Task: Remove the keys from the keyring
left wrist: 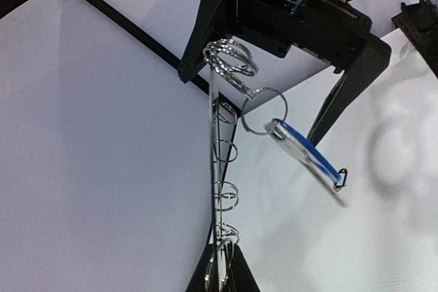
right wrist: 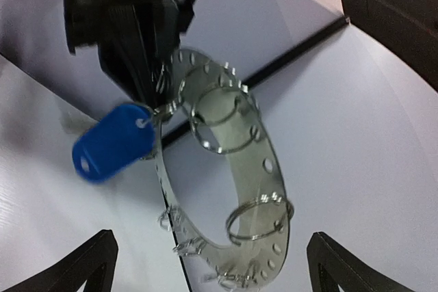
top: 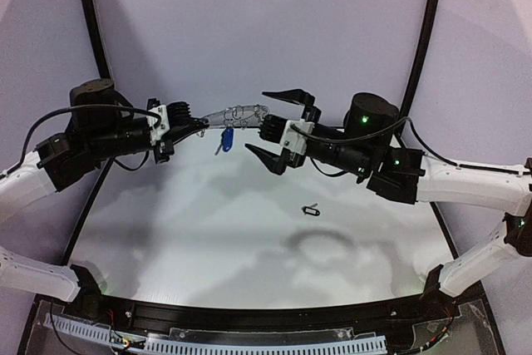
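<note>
The keyring (top: 238, 113), a flat grey disc fringed with wire loops, hangs in the air between the two arms. My left gripper (top: 198, 126) is shut on its left rim. In the left wrist view the keyring (left wrist: 215, 162) stands edge-on, rising out of the left gripper (left wrist: 223, 273). A blue-headed key (top: 225, 140) dangles from one loop; it also shows as the blue key (left wrist: 309, 158) and the blue key (right wrist: 113, 141). My right gripper (top: 272, 126) is open, its fingers either side of the keyring's (right wrist: 270, 169) near rim without touching. A black key (top: 311, 210) lies on the table.
The white table (top: 208, 230) spreads under both arms, with a black curved rail (top: 428, 47) at its right edge and a cable tray (top: 249, 342) along the near edge.
</note>
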You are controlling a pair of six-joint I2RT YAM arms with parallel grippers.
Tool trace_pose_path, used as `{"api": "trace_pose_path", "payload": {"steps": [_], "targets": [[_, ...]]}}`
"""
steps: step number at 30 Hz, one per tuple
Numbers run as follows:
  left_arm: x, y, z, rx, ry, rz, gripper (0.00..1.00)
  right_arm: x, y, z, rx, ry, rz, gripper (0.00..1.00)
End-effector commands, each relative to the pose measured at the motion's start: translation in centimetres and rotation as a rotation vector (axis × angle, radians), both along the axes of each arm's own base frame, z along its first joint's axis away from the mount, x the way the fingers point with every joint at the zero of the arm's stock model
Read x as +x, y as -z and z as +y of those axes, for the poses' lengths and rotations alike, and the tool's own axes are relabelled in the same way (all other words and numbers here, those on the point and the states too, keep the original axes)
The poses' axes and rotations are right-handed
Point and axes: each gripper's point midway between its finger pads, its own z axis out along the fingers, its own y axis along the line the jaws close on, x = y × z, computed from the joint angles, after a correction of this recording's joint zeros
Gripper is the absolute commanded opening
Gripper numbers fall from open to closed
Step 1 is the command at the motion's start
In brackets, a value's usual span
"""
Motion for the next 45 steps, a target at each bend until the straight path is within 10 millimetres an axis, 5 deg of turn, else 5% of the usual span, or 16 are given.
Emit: {"api": "trace_pose_path", "payload": {"steps": [1, 9, 14, 20, 24, 35, 45], "targets": [[2.3, -0.9, 0.6, 0.045, -0.157, -0.166, 0.01, 2.0, 0.1, -2.7, 0.084, 0.178, 0.036, 0.98], [4.8, -0.2, 0.3, 0.105, -0.268, -0.199, 0.01, 0.7, 1.8, -3.1, 0.312, 0.069, 0.496, 0.98], [4.5, -0.5, 0.1, 0.1, -0.26, -0.196, 0.01, -0.7, 2.7, -1.3, 0.287, -0.04, 0.639, 0.95], [5.6, 0.0, 0.4, 0.137, -0.326, -0.205, 0.01, 0.2, 3.2, -1.9, 0.312, 0.033, 0.757, 0.9], [6.1, 0.7, 0.4, 0.17, -0.355, -0.206, 0.01, -0.3, 3.3, -1.1, 0.261, 0.007, 0.788, 0.75], [6.1, 0.9, 0.1, 0.162, -0.355, -0.181, 0.01, -0.6, 4.8, 1.0, 0.16, -0.04, 0.784, 0.56], [5.8, 1.4, -0.4, 0.177, -0.355, -0.18, 0.01, 0.2, 4.1, 1.3, 0.2, -0.019, 0.761, 0.48]]}}
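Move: The blue key hangs about 4 cm to the left of my open right hand, 4 cm lower and a centimetre back. Its keyring's middle is some 3 cm to my right hand's left, level in height and reach. My left fingers already pinch the ring's near edge; from that hand the key hangs about 4 cm right, 1 cm ahead and 4 cm below, with the keyring's middle 5 cm right and 2 cm ahead. I drop my right hand about 6 cm from around the keyring's far edge to face the hanging blue key, swerving some 3 cm right and back left on the way, rolling the wrist about 45 degrees and half closing the fingers. My left hand keeps its pinch, carries the keyring about 6 cm forward and 3 cm down, and swings its fingers counter-clockwise to point farther forward. ##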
